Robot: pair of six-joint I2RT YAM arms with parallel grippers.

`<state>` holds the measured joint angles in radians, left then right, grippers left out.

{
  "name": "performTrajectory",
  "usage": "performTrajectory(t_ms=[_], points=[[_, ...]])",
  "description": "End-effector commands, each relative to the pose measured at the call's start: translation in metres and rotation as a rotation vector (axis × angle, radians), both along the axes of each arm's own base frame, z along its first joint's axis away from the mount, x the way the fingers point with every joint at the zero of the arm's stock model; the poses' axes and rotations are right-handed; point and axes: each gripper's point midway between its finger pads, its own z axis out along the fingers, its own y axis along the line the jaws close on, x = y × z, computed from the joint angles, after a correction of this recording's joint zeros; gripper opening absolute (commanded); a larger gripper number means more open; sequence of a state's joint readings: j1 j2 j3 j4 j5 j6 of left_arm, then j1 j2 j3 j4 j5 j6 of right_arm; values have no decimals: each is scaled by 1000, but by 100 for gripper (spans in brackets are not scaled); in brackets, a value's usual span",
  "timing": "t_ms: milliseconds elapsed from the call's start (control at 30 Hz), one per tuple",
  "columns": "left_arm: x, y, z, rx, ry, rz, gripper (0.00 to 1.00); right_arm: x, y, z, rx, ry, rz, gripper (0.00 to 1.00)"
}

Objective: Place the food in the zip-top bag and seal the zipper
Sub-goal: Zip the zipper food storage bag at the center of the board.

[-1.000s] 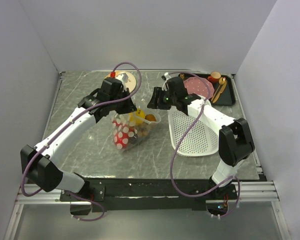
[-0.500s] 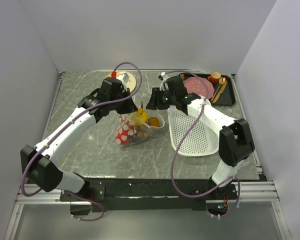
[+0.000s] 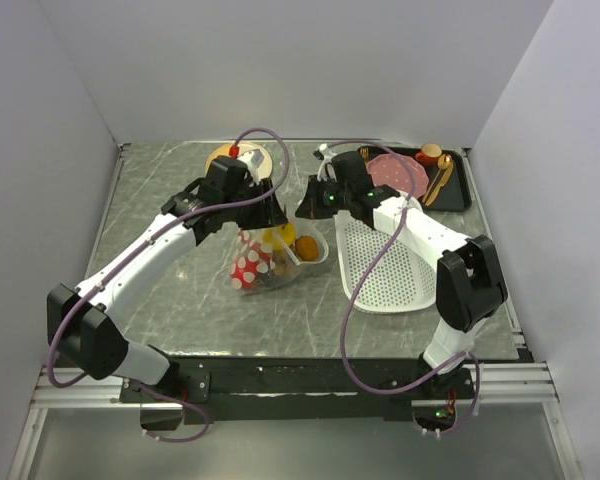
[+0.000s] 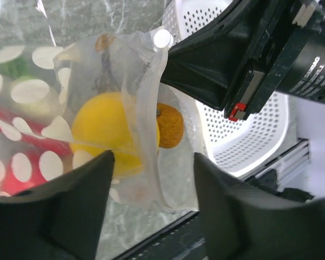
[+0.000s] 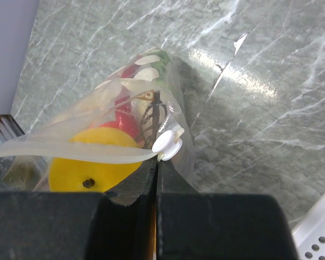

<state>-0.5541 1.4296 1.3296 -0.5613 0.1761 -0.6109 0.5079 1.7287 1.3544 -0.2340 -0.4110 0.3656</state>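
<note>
The zip-top bag [image 3: 260,262], clear with white dots, lies on the table holding the food: a yellow fruit [image 4: 105,132], a brown oval [image 4: 170,124] and red pieces [image 5: 119,125]. Its zipper [image 4: 147,114] runs as a pale strip up to a white slider [image 5: 167,143]. My right gripper [image 5: 157,165] is shut, its tips pinching the zipper's end just under the slider. My left gripper [image 4: 151,162] is open and straddles the bag's mouth edge, its fingers clear of the plastic on both sides. The two grippers sit close together above the bag [image 3: 285,212].
A white perforated basket [image 3: 385,265] lies right of the bag, under the right arm. A black tray [image 3: 462,185] with a pink plate and utensils stands at the back right. A round wooden disc [image 3: 230,158] sits at the back, behind the left gripper.
My left gripper has opened and let go of the bag's edge. My right gripper has shut on the zipper's end. The bag has sagged from held-open to lying lower.
</note>
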Motion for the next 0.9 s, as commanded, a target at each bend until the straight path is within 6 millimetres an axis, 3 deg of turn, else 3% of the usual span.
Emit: performTrajectory(t_ms=[0, 33, 100, 167, 267, 433, 467, 533, 567, 600, 667, 767, 833, 867], points=[[4, 4, 32, -34, -111, 11, 75, 5, 4, 20, 36, -86, 17, 0], [7, 11, 37, -25, -133, 35, 89, 5, 5, 22, 42, -94, 22, 0], [6, 21, 53, -43, -171, 62, 99, 6, 3, 22, 38, -99, 17, 0], [8, 35, 72, -87, -231, 92, 99, 5, 3, 21, 29, -104, 26, 0], [20, 56, 79, -103, -300, 153, 99, 3, -1, 25, 26, -137, 27, 0], [61, 70, 53, -98, -289, 115, 99, -5, -2, 33, 43, -183, 61, 0], [76, 64, 48, -128, -298, 87, 99, -7, -3, 38, 50, -197, 60, 0], [81, 55, 44, -225, -304, -25, 99, -11, -3, 40, 62, -211, 70, 0], [90, 50, 25, -252, -260, -67, 99, -13, -2, 45, 74, -220, 75, 0], [81, 33, 36, -342, -281, -223, 99, -14, -3, 45, 79, -223, 78, 0], [92, 26, 6, -366, -212, -266, 99, -17, -1, 52, 95, -239, 97, 0], [93, 16, -13, -415, -201, -350, 99, -19, 0, 56, 100, -245, 112, 0], [92, 11, -9, -451, -230, -411, 99, -21, 0, 59, 99, -252, 121, 0], [92, 9, -17, -467, -213, -432, 99, -22, 0, 60, 102, -256, 122, 0]])
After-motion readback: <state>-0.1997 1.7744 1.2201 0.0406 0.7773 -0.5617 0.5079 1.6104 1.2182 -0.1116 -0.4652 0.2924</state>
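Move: The slider, pinched in the shut right fingers at the bag's far corner, sits about 6 cm ahead of the left hand, 6 cm to its right and 6 cm lower. From the left hand, the yellow fruit in the bag is some 2 cm ahead and 10 cm below, and the orange fruit level with it, 6 cm right, 11 cm below. For the right hand, the zipper's near end lies about 13 cm back, 3 cm left and slightly lower. Bring the left gripper clear of the bag's mouth, up and left about 7 cm, opening its fingers fully; then swing it forward roughly 10 cm and sink it some 13 cm from the top of the arc, easing right, to the bag's far side, rolling its left side down about 20 degrees. Keep the right fingers shut on the slider, drawing it back and up some 2 cm. ##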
